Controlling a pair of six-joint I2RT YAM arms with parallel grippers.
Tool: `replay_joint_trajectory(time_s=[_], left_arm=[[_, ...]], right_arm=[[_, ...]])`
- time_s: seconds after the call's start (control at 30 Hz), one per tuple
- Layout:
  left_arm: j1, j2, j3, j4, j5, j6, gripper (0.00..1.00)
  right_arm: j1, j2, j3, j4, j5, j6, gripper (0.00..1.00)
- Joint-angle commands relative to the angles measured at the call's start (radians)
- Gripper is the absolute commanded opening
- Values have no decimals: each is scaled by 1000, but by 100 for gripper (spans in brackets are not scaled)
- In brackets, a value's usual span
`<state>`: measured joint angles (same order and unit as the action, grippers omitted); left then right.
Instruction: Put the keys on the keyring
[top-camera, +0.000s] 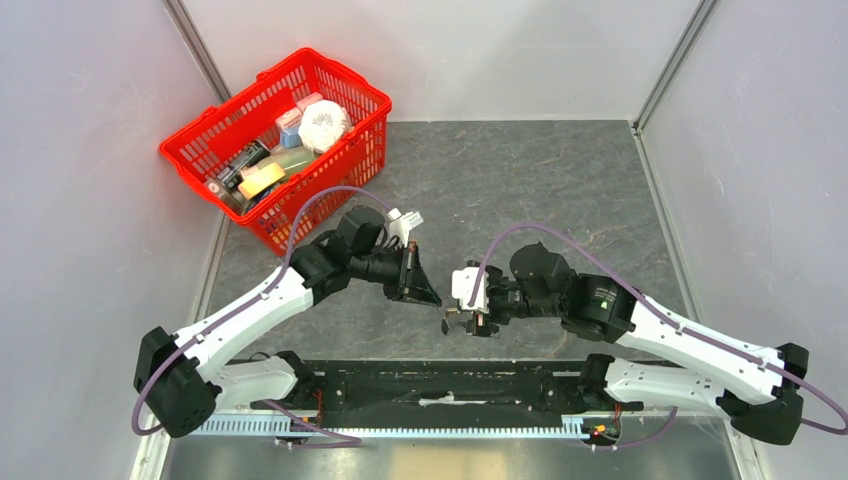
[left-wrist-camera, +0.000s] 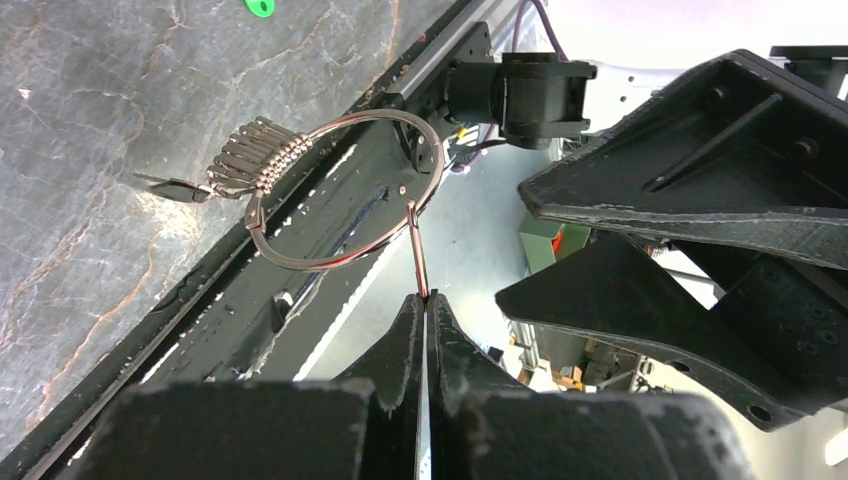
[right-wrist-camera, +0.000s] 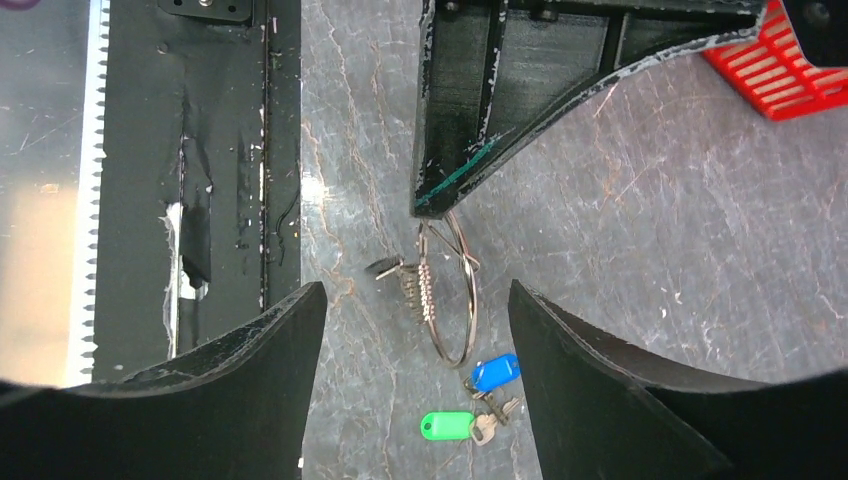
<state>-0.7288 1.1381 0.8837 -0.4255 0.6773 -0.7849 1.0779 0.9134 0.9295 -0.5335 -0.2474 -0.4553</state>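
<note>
My left gripper (left-wrist-camera: 427, 298) is shut on a straight wire end of the keyring (left-wrist-camera: 300, 262), a thin silver ring with a cluster of small silver clips (left-wrist-camera: 250, 160) threaded on it. In the right wrist view the keyring (right-wrist-camera: 468, 320) hangs below the left gripper's finger (right-wrist-camera: 480, 100). My right gripper (right-wrist-camera: 417, 290) is open and empty, with the ring between its fingers in that view. A blue-headed key (right-wrist-camera: 495, 372) and a green-headed key (right-wrist-camera: 447, 427) lie together on the table just past the ring. In the top view the left gripper (top-camera: 425, 295) and the right gripper (top-camera: 460, 322) nearly meet.
A red basket (top-camera: 310, 52) full of items stands at the back left; its corner shows in the right wrist view (right-wrist-camera: 790, 60). A black rail (top-camera: 450, 385) runs along the near edge between the arm bases. Grey walls close in both sides.
</note>
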Motion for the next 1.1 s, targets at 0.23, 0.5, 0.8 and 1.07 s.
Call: replay_joint_trajectory(time_s=[0.23, 0.5, 0.8, 1.07], left_arm=[[-4, -61, 44, 5, 117, -43, 2], [-4, -86, 44, 2, 151, -43, 2], [-4, -115, 44, 1, 182, -44, 2], [-4, -128, 44, 8, 202, -48, 2]], right_arm=[[6, 8, -17, 95, -72, -70, 71], [5, 20, -17, 99, -80, -65, 62], [6, 26, -11, 112, -90, -60, 55], [5, 33, -5, 122, -101, -55, 41]])
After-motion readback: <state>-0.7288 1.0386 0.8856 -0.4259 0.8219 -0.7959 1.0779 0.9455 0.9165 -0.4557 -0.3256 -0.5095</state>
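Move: Between the two grippers hangs the keyring, its pin already pinched by the left fingers: the ring's middle lies about 3 cm left, 2 cm ahead of and 3 cm below the right hand. The black fob is 3 cm back of the ring and 3 lower. The green tag lies on the table, 8 cm ahead, 8 right and 18 below the right hand; the right fingertips sit some 6 cm right and 3 back of the left hand. Lifting the keyring by its pin, the left hand rises about 4 cm and draws back 3, tipping its fingers slightly up and back by some 10 degrees while its grip stays shut, to bring the ring to the right fingertips. The right hand eases under 2 cm left towards the ring, turning slightly, and closes its fingers from wide to about half open around the ring's near part. ##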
